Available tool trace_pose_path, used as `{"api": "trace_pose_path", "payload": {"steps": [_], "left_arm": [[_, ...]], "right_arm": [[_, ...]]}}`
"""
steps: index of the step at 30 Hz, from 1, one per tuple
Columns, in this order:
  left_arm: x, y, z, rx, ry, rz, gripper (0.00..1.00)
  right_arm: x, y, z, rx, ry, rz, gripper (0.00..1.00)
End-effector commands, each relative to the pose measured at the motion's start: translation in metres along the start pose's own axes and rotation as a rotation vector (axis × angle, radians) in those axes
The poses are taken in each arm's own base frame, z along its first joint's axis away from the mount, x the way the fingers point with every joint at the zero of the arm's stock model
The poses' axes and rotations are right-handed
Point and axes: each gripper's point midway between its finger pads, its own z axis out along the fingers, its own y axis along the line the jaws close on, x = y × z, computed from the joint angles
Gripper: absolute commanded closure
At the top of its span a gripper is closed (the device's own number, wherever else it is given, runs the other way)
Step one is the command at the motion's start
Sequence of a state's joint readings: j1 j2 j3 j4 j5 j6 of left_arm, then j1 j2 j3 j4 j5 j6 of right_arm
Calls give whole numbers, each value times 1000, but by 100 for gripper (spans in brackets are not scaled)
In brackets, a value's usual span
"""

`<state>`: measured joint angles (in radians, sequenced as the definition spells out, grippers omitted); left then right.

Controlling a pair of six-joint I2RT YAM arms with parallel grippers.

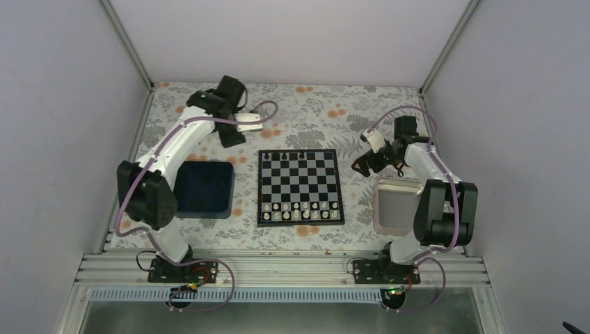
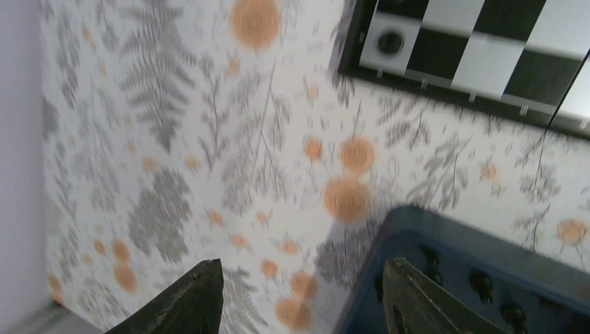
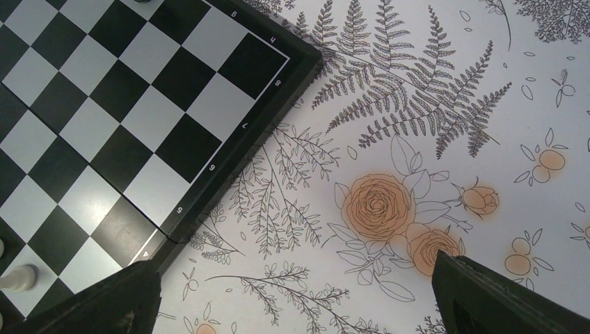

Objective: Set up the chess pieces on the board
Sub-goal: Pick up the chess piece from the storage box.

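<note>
The board [image 1: 299,186] lies mid-table with a few black chess pieces [image 1: 277,155] along its far row. More black pieces [image 2: 480,282] lie in the dark blue tray [image 2: 431,233]. A single black piece [image 2: 391,42] stands on a corner square of the board [image 2: 480,66]. My left gripper [image 2: 303,296] hovers open over the cloth behind the blue tray, with nothing between its fingers. My right gripper [image 3: 299,299] is wide open over the cloth beside the board's [image 3: 125,104] right edge. In the top view the left gripper [image 1: 234,139] is just left of the board and the right gripper [image 1: 362,165] just right of it.
White pieces [image 1: 299,211] fill the board's two near rows; one white piece [image 3: 17,278] shows by my right gripper's left finger. A silver metal tray [image 1: 398,207] sits right of the board, the blue tray [image 1: 203,189] left. Grey walls enclose the floral tablecloth.
</note>
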<state>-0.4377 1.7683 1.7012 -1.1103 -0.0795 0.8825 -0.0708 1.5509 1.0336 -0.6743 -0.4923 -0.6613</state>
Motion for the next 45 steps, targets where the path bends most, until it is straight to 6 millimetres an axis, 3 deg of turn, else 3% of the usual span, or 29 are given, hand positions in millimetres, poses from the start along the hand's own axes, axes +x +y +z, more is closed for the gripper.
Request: {"api": "trace_pose_path", "payload": {"steps": [1,10,19,32,45], "left_arm": [[42,-3,1,1,6,-64,42],[116,-53,28,69,72,-145,42],[174,-71,57,91,133,-242,42],[189,-66,89,128,123,-294,43],[187,-64,99,157,101,-301,45]], "right_arm": [[-7,4,-3,-6,-16,-25,0],[-3,3,2,-11,0,-16,0],[-1,3,5,-15,10,-12,0],[1,3,6,-14,16,-10,0],[2,2,6,-10,18,-9,0]]}}
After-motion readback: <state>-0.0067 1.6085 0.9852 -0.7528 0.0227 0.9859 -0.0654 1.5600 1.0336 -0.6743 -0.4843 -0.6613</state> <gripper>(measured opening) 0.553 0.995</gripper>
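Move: The nearest black chess piece in the storage box's far part lies about 14 cm left of the empty left hand, 8 cm back and 17 cm below. The box's middle is some 11 cm back and 14 cm left; the black piece on the board's far-left corner square is level ahead, 7 cm right, 14 cm down. From the idle right hand, the boxed piece is about 54 cm left, 5 cm back, 8 cm down. Still half-open, the left hand swings about 15 cm left, 15 down and back to the box's pieces, turning counter-clockwise. ##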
